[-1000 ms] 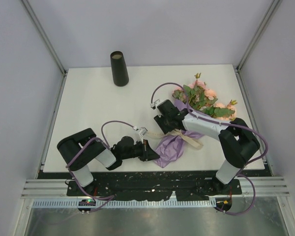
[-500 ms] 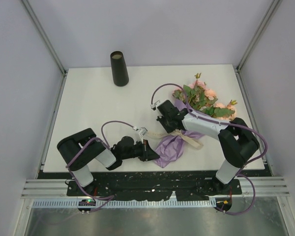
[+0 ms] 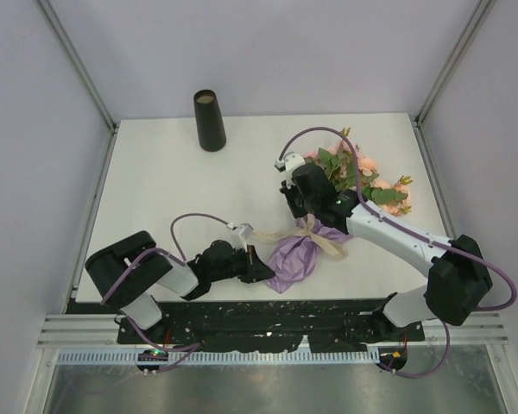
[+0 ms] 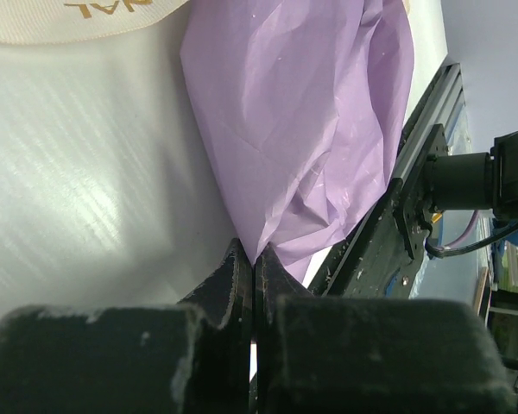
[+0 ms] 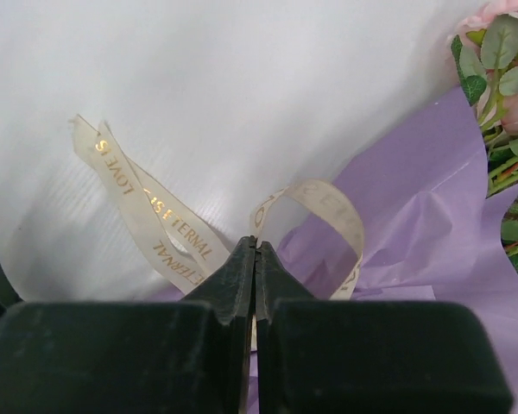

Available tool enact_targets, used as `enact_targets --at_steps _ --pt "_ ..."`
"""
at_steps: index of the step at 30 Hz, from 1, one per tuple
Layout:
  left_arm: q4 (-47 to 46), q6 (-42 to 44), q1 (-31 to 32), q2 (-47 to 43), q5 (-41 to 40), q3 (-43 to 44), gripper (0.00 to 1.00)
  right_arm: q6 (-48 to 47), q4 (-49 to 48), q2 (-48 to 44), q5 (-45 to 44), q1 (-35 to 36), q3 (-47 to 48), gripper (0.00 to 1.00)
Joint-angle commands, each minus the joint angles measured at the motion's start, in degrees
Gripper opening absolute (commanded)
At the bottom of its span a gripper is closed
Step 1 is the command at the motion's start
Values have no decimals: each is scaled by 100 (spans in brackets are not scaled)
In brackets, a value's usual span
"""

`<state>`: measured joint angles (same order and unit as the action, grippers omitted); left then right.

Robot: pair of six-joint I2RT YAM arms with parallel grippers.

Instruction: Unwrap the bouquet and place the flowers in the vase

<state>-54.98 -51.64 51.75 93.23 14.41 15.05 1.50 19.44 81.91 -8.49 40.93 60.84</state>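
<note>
The bouquet lies on the table's right half: peach-pink flowers [image 3: 356,172] with green leaves point to the far right, and the purple paper [image 3: 295,259] narrows toward the near edge. A cream ribbon [image 3: 326,244] crosses the paper's waist. My left gripper [image 3: 265,274] is shut on the paper's pointed near end [image 4: 261,246]. My right gripper [image 3: 306,221] is shut on the ribbon [image 5: 326,203], whose loop rises from the fingertips while a gold-lettered tail [image 5: 147,207] trails left. The black vase [image 3: 210,121] stands upright at the far left-centre, apart from both arms.
A dark rail [image 4: 414,164] runs along the table's near edge beside the paper. White walls and metal posts [image 3: 78,69] enclose the table on three sides. The right arm's purple cable [image 3: 328,138] arches over the flowers.
The right gripper closed on the ribbon and moved toward the flowers, leaving a ribbon strand loose to the left. The right arm stretched out. The left gripper kept its grip on the paper.
</note>
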Motion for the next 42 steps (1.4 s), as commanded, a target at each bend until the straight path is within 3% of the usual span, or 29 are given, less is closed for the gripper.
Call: enact_targets --at_steps 1,16,29,32,35,39,42 --pt "566 206 20 -349 -395 -125 0 385 -783 -438 225 21 -63 5" --pt "1429 383 20 -1088 -852 -371 0 1019 -2550 -1344 -970 -32 121 5" --pt "1481 330 20 -1193 -1046 -520 0 1054 -3104 -1818 -1093 -102 420 5" --pt "1490 321 20 -1246 -1011 -529 0 1194 -2702 -1854 -840 -120 394 5" --pt "1499 303 37 -1404 -984 -547 0 1615 -2016 -1994 -479 -111 -132 5" --pt "1692 251 46 -1755 -967 -521 0 2301 -2075 -2714 -504 -111 -1669 5" --pt "2008 207 72 -2097 -941 -450 13 2452 -1910 -3241 -724 -120 -2373 6"
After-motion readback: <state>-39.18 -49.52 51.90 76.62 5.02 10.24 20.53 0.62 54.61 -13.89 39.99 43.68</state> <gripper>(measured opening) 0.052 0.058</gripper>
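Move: The right hand already pinches a strand of the ribbon; the bow's knot, from which it is being drawn, lies about 11 cm below, 2 cm back and 4 cm to the right. The flowers are some 16 cm ahead and 18 cm right, 10 cm lower. The ribbon's loose tail ends about 4 cm back and 12 cm left. From the left hand, already holding the gathered paper end, the knot lies roughly 15 cm ahead and 10 cm right, about level. Upward and away from the knot, the right hand draws the pinched ribbon about 16 cm, its fingertips tipping up and the wrist rolling so its left side rises, then sinks some 6 cm while drawing back and to the right. The left hand keeps its grip on the paper end and pulls it about 4 cm to the left, its wrist turning slightly. ##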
